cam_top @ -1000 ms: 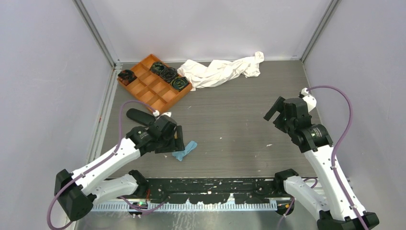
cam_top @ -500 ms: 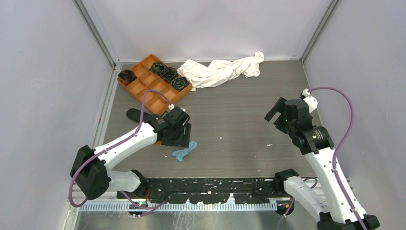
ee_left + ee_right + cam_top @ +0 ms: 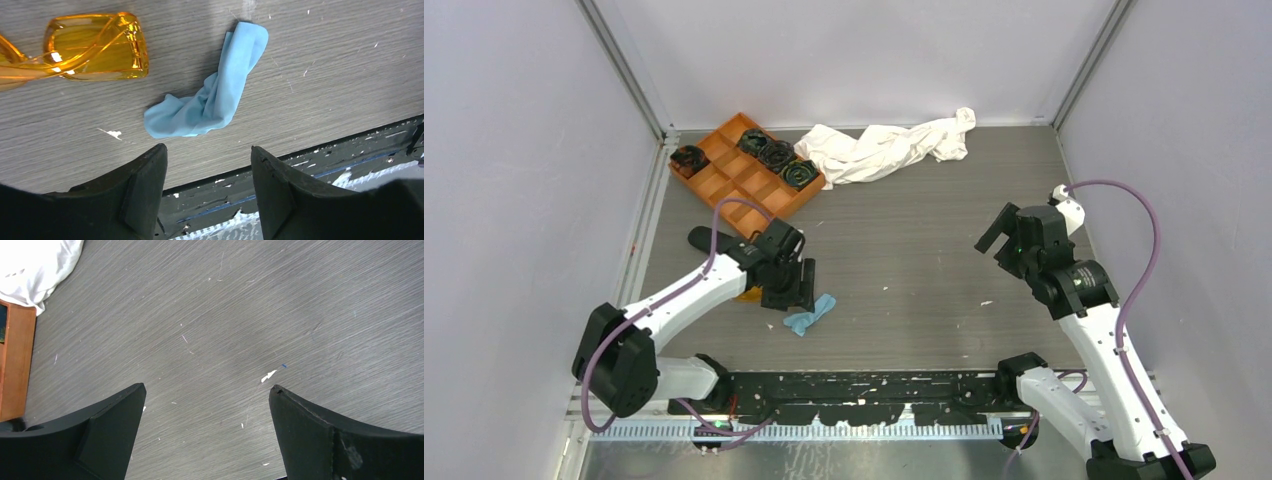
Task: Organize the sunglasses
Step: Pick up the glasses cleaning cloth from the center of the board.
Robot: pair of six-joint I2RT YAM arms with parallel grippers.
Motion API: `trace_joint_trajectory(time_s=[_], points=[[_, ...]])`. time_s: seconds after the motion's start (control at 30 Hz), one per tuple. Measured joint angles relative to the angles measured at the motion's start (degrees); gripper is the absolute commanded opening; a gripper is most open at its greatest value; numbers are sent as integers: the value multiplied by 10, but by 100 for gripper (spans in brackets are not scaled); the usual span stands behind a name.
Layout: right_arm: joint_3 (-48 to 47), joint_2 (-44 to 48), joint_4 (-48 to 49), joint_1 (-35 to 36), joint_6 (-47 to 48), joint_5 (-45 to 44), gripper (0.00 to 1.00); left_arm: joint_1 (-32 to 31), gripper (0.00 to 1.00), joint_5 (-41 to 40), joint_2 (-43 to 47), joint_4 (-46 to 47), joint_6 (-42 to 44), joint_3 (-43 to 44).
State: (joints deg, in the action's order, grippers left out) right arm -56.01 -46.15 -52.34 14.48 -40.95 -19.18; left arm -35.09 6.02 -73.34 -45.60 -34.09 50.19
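The sunglasses (image 3: 90, 47), with translucent orange lenses and thin amber arms, lie on the table at the upper left of the left wrist view. In the top view only a sliver of the sunglasses (image 3: 749, 293) shows under the left arm. My left gripper (image 3: 207, 150) is open and empty. It hovers near the table's front edge, just short of a crumpled light blue cloth (image 3: 215, 95) and right of the sunglasses. From above, the left gripper (image 3: 791, 295) sits beside the cloth (image 3: 811, 315). The black case (image 3: 714, 243) lies closed behind the arm. My right gripper (image 3: 207, 387) is wide open over bare table, far right (image 3: 999, 235).
An orange compartment tray (image 3: 734, 185) holding dark round items stands at the back left. A white cloth (image 3: 889, 145) is heaped beside it. A black rail (image 3: 864, 390) runs along the near edge. Grey walls close in the table on three sides.
My left gripper has moved down toward the table and shifted slightly right, turning over the cloth. A sliver of the sunglasses now shows. The right arm is unchanged.
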Motion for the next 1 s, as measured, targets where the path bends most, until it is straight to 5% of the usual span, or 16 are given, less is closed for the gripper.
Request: trace_joint_trajectory(time_s=[0.53,0.63,0.73,1.0], points=[[5,4,-1,0,-2,0,100,0,35,7,-44,51,-26,-33],[6,5,-1,0,-3,0,100,0,25,-7,-52,55,-28,-33],[6,5,-1,0,-4,0,100,0,2,-15,-71,55,-30,-30],[7,8,-2,0,-6,-1,100,-64,0,-62,-97,23,-21,48]])
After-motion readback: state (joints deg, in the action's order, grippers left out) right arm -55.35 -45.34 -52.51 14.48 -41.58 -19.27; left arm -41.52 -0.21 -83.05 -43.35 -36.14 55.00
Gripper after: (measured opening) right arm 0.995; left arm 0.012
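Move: The glasses cleaning cloth lies just below the left hand, its middle about 3 cm ahead and 5 cm down. The orange sunglasses lie about 9 cm ahead and 12 cm to the left of that hand, with the black case roughly 21 cm ahead and 23 cm left. From the right hand, the cloth is some 34 cm left, 5 cm back and 18 cm down. Left hand sinks about 4.5 cm, shuts on the cloth's near edge, then lifts it, swinging right about 2.5 cm. ##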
